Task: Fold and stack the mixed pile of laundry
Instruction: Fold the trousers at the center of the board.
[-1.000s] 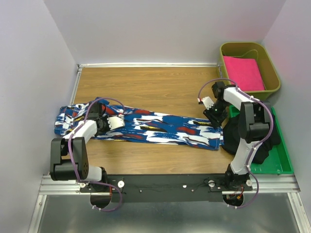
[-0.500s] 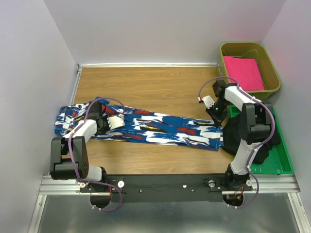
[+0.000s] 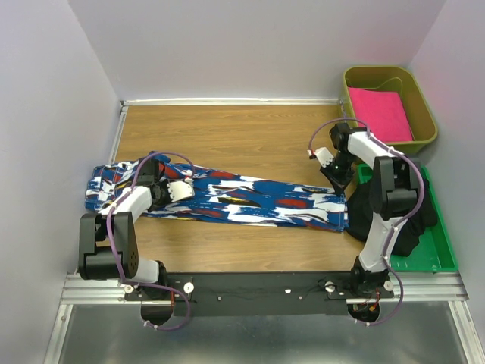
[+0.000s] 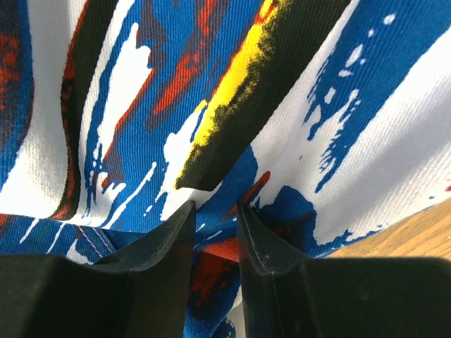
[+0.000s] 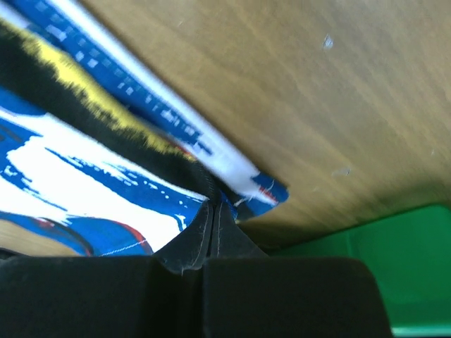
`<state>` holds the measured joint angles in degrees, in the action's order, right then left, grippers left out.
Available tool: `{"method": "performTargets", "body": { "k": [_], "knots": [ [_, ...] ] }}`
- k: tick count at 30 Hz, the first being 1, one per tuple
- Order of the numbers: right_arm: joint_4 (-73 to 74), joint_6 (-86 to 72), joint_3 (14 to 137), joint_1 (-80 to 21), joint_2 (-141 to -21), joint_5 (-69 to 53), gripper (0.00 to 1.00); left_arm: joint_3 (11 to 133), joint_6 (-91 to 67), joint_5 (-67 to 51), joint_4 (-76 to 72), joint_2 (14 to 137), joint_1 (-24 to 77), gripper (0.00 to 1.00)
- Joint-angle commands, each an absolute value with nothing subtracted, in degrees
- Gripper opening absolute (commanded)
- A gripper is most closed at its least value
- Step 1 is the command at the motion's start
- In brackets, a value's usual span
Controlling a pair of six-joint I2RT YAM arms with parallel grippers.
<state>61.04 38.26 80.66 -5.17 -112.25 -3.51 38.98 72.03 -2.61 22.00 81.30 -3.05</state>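
The long blue cloth [image 3: 250, 199] with white, red and black blotches lies stretched flat across the table from left to right. My left gripper [image 3: 188, 191] rests on its left part. In the left wrist view the left gripper [image 4: 215, 205] stands narrowly apart with a fold of the blue cloth [image 4: 282, 105] pinched between. My right gripper [image 3: 340, 184] is at the cloth's right end. In the right wrist view the right gripper [image 5: 213, 204] is shut on the hem of the blue cloth [image 5: 70, 169]. The plain black garment [image 3: 398, 216] lies heaped under the right arm.
The black garment sits on a green tray [image 3: 443, 254] at the right edge, whose wall also shows in the right wrist view [image 5: 394, 267]. An olive bin [image 3: 424, 98] at the back right holds a folded pink cloth [image 3: 379, 114]. White walls enclose the table.
My right gripper has moved a little away toward the back, drawing the cloth's right end with it. The left gripper has not moved.
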Motion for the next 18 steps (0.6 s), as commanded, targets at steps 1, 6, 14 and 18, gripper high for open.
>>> {"method": "performTargets", "body": {
  "k": [1,6,14,18],
  "knots": [
    [58.1,39.55,84.46,-4.83,-114.96,1.65,0.01,37.79,72.6,-2.02,22.41,83.58,-3.96,0.38],
    [60.03,40.34,87.97,-4.83,-115.93,2.02,0.01,37.88,72.51,-1.76,22.32,83.94,-3.96,0.38],
    [64.51,41.31,92.72,-4.92,-116.45,1.76,0.01,38.32,72.33,-2.2,22.24,84.81,-3.96,0.38],
    [62.24,41.22,90.89,-5.01,-117.25,3.34,0.02,38.76,72.16,-2.55,22.32,85.25,-3.96,0.38]
  ]
}}
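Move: The right hand still pinches the far corner of the trousers' right-hand end, and its way leads to bare board about 5 cm straight ahead and 2 cm below. That end's middle lies some 5 cm back and 1 cm right; the black garment is around 17 cm right and 7 cm back. From the left hand, the bare spot is roughly 60 cm right and 8 cm ahead. Keeping its pinch, the right hand drags the trousers' corner about 5 cm forward, lifting it 2–3 cm. ##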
